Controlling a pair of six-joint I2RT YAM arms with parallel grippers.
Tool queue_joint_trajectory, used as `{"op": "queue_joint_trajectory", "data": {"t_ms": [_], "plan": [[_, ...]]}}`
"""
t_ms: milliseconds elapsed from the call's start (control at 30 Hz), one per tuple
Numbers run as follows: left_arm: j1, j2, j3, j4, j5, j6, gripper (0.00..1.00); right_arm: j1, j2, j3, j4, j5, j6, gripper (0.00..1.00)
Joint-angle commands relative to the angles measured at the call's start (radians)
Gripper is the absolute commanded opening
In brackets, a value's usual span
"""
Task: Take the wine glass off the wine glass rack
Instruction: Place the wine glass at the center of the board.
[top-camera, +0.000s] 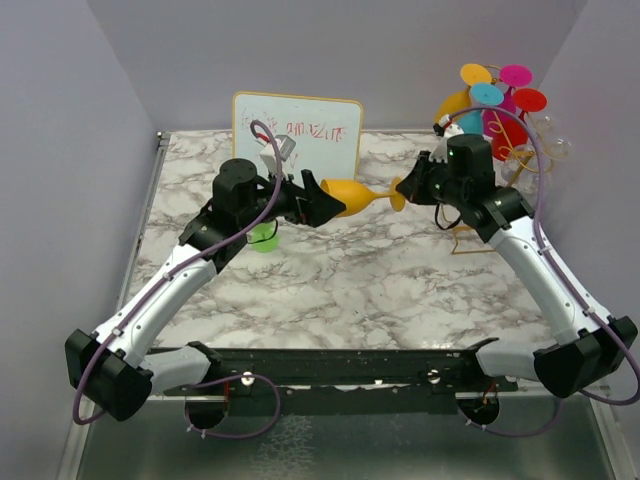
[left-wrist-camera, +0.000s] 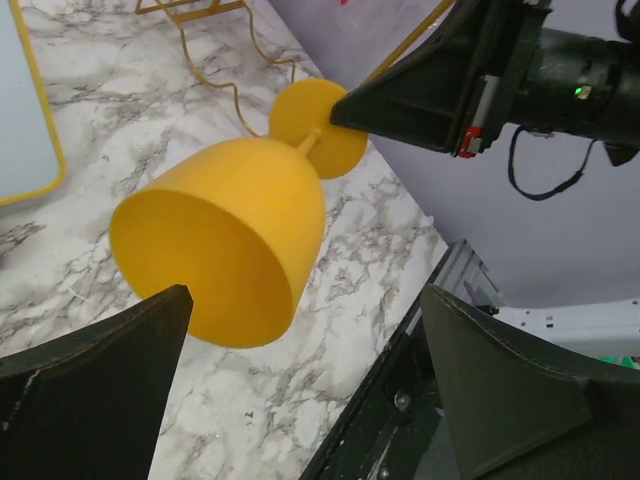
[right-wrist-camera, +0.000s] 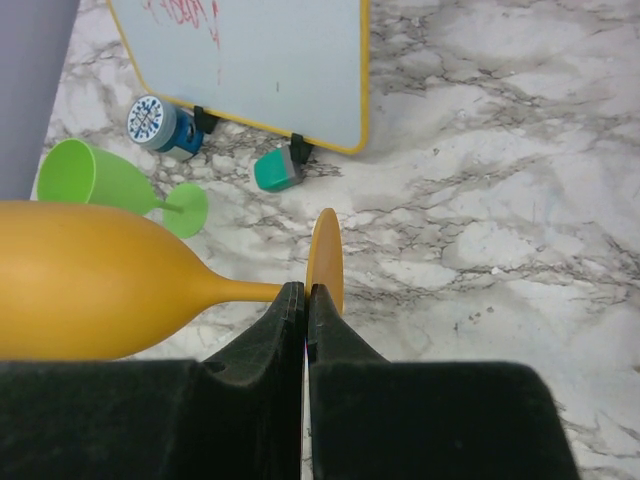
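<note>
An orange wine glass (top-camera: 362, 193) hangs on its side above the table, well away from the wine glass rack (top-camera: 508, 150), a gold wire stand at the back right. My right gripper (right-wrist-camera: 304, 290) is shut on the glass's round foot (right-wrist-camera: 325, 258). The bowl (left-wrist-camera: 220, 250) points its mouth at my left gripper (left-wrist-camera: 305, 300), which is open wide, one finger (left-wrist-camera: 110, 380) close by the bowl's rim and the other finger (left-wrist-camera: 510, 380) well clear of it. From the top view the left gripper (top-camera: 325, 205) flanks the bowl's end.
Several coloured glasses (top-camera: 495, 90) hang on the rack. A whiteboard (top-camera: 297, 135) stands at the back centre, with a teal eraser (right-wrist-camera: 278, 168) and a blue round piece (right-wrist-camera: 155, 122) at its foot. A green glass (right-wrist-camera: 100, 180) stands on the marble under the left arm.
</note>
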Motion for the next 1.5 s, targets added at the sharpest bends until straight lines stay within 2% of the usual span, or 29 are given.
{"op": "queue_joint_trajectory", "data": {"t_ms": [0, 367, 433, 467, 633, 700, 900, 967, 1100, 1167, 1300, 1367, 1467], "plan": [[-0.001, 0.005, -0.021, 0.106, 0.103, -0.056, 0.97, 0.003, -0.029, -0.055, 0.086, -0.085, 0.084, 0.00], [-0.001, 0.037, -0.016, 0.096, 0.148, -0.048, 0.84, 0.002, -0.047, -0.139, 0.152, -0.151, 0.157, 0.01], [-0.001, 0.044, -0.009, 0.089, 0.160, -0.040, 0.69, 0.003, -0.047, -0.149, 0.160, -0.161, 0.168, 0.01], [-0.001, 0.049, -0.002, 0.080, 0.163, -0.034, 0.65, 0.003, -0.048, -0.153, 0.165, -0.167, 0.174, 0.01], [-0.001, 0.065, 0.015, 0.029, 0.152, -0.004, 0.54, 0.003, -0.045, -0.168, 0.185, -0.180, 0.190, 0.01], [-0.001, 0.068, 0.024, 0.005, 0.145, 0.013, 0.45, 0.003, -0.041, -0.168, 0.186, -0.182, 0.192, 0.00], [-0.001, 0.068, 0.035, -0.027, 0.129, 0.034, 0.37, 0.002, -0.045, -0.177, 0.187, -0.191, 0.201, 0.01], [-0.001, 0.069, 0.037, -0.028, 0.132, 0.034, 0.30, 0.003, -0.047, -0.183, 0.187, -0.194, 0.202, 0.01], [-0.001, 0.068, 0.036, -0.030, 0.126, 0.035, 0.28, 0.002, -0.051, -0.197, 0.196, -0.201, 0.213, 0.01], [-0.001, 0.069, 0.038, -0.031, 0.128, 0.036, 0.18, 0.003, -0.050, -0.200, 0.197, -0.205, 0.218, 0.01], [-0.001, 0.077, 0.047, -0.046, 0.126, 0.044, 0.09, 0.002, -0.053, -0.213, 0.208, -0.216, 0.237, 0.01], [-0.001, 0.077, 0.048, -0.048, 0.126, 0.045, 0.00, 0.003, -0.053, -0.224, 0.220, -0.229, 0.245, 0.03], [-0.001, 0.073, 0.049, -0.048, 0.126, 0.050, 0.00, 0.004, -0.046, -0.227, 0.218, -0.248, 0.247, 0.07]]}}
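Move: The orange wine glass, its foot held in the right fingers, has its middle about 7 cm right of the left hand, 2 cm ahead and roughly level, its bowl opening at that hand. From the right hand, the left gripper is about 16 cm left and 4 cm back. The green wine glass stands some 9 cm ahead of the left hand, 12 cm left and 22 cm down; the teal eraser is 16 cm ahead, 2 cm right and 30 cm down. Left fingers shut on the bowl's rim as the right hand brings it about 4 cm left and down. ##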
